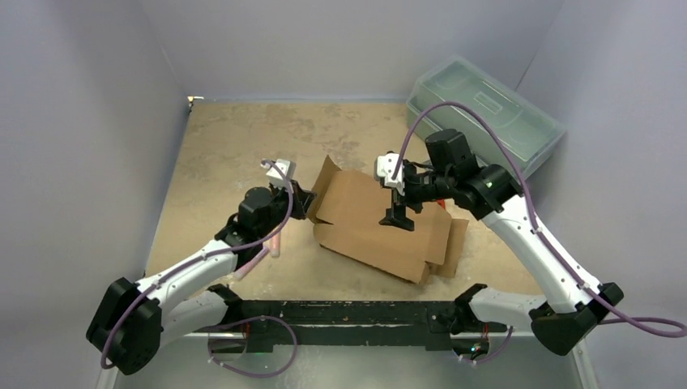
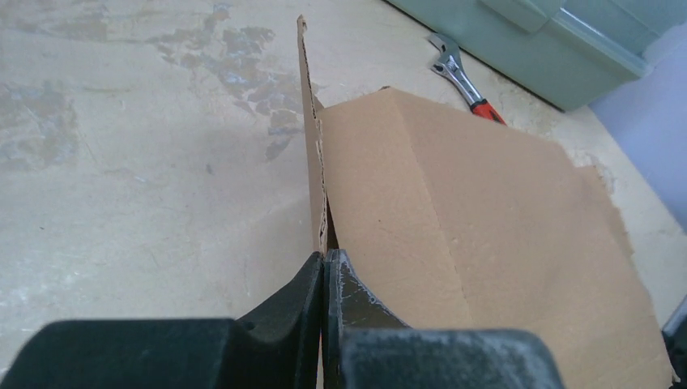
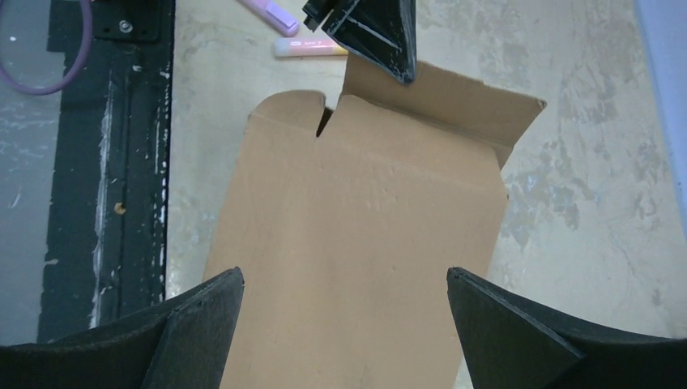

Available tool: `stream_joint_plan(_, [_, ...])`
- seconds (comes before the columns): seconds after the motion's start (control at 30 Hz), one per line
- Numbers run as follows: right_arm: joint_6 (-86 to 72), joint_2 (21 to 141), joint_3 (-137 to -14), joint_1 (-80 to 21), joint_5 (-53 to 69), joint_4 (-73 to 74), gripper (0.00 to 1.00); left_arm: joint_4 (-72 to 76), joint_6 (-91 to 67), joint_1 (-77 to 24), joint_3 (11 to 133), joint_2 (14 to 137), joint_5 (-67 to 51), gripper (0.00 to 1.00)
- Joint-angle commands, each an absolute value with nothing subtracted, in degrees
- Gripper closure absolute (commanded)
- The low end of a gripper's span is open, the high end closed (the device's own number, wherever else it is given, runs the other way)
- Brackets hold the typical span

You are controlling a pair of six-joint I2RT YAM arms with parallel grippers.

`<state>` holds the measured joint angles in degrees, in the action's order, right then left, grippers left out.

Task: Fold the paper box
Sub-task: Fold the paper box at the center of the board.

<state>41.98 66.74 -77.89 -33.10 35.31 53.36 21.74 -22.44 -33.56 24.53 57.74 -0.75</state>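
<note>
The paper box [image 1: 369,227] is a brown cardboard sheet lying mostly flat in the middle of the table, with its left flap standing up. My left gripper [image 1: 305,203] is shut on that raised flap's edge; in the left wrist view the jaws [image 2: 326,261] are pinched together on the cardboard [image 2: 478,235]. My right gripper [image 1: 398,217] hangs open over the sheet's middle. In the right wrist view its fingertips [image 3: 344,275] are spread wide above the panel [image 3: 356,203], holding nothing. The left gripper's fingers [image 3: 381,36] show at the flap there.
A translucent grey-green toolbox [image 1: 486,113] stands at the back right. A wrench with a red handle [image 2: 458,77] lies in front of it. A pink marker [image 3: 312,47] and a purple pen [image 3: 271,14] lie near the black base rail [image 1: 340,312].
</note>
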Motion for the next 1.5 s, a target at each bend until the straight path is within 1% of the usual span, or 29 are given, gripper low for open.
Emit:
stream_joint_plan(0.0, [39.60, 66.78, -73.95, -34.71, 31.00, 47.54, 0.01, 13.23, -29.75, -33.75, 32.01, 61.31, -0.28, 1.00])
stream_joint_plan(0.17, [37.16, 67.88, -63.43, -38.62, 22.69, 38.49, 0.01, 12.51, -32.80, -33.50, 35.85, 67.43, -0.18, 1.00])
stream_joint_plan(0.27, [36.21, 67.09, -59.13, -40.78, 18.82, 33.16, 0.01, 12.40, -35.11, -33.13, 37.72, 71.27, -1.28, 1.00])
stream_joint_plan(0.4, [35.79, 66.70, -58.51, -43.95, 17.03, 31.70, 0.01, 7.83, -42.59, -31.47, 40.45, 74.54, -0.18, 1.00])
stream_joint_plan(0.53, [36.05, 67.13, -57.87, -48.72, 16.44, 32.03, 0.01, 5.40, -48.81, -30.04, 42.04, 74.62, -0.18, 1.00])
stream_joint_plan(0.63, [37.46, 67.45, -58.98, -51.59, 17.34, 34.23, 0.01, 0.73, -50.13, -29.48, 44.75, 75.05, 2.01, 1.00])
stream_joint_plan(0.77, [39.88, 68.04, -59.98, -55.29, 16.97, 36.36, 0.01, -2.23, -51.39, -28.30, 45.58, 75.33, 1.18, 1.00])
stream_joint_plan(0.9, [40.60, 69.73, -58.03, -59.73, 8.36, 34.00, 0.01, -2.46, -52.61, -27.91, 45.95, 75.18, 0.27, 1.00])
stream_joint_plan(1.0, [41.03, 70.72, -56.85, -62.20, -3.07, 31.04, 0.01, -3.04, -52.74, -27.86, 46.28, 74.70, 0.26, 1.00])
stream_joint_plan(1.1, [41.76, 70.46, -56.70, -62.74, -8.01, 30.02, 0.01, -3.60, -52.78, -27.70, 46.15, 73.87, 0.26, 1.00])
stream_joint_plan(1.3, [42.69, 68.92, -56.72, -62.66, -12.55, 29.99, 0.01, -3.70, -52.15, -27.04, 45.55, 73.16, -1.99, 1.00])
stream_joint_plan(1.37, [42.60, 68.21, -58.29, -61.62, -13.24, 30.92, 0.03, -3.41, -51.79, -26.83, 44.94, 72.68, -2.33, 1.00])
stream_joint_plan(1.47, [42.00, 67.30, -61.46, -58.87, -13.34, 32.51, 0.10, -2.73, -51.12, -26.27, 43.83, 72.05, -3.44, 1.00])
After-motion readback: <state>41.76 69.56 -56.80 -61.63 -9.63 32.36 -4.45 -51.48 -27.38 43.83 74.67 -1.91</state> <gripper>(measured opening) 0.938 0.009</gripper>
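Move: For the right hand, the near edge of the paper box's folded-over lid lies about 7 cm back, 5 cm left and 13 cm below. The box's left flap, in the left fingers, is some 8 cm ahead and 16 cm left; its right end flap is roughly level fore-and-aft, 16 cm right, both lower. From the left hand, the lid edge is about 14 cm back and 13 cm right, slightly below. Drop the open right gripper about 12 cm, draw it back and left around the near edge of the lid, then bring it forward some 5 cm and slightly right while tipping the fingers steeper, so they straddle the lid. Keep the left flap pinched, carrying it forward and down while tipping the left fingers down about 35 degrees. ##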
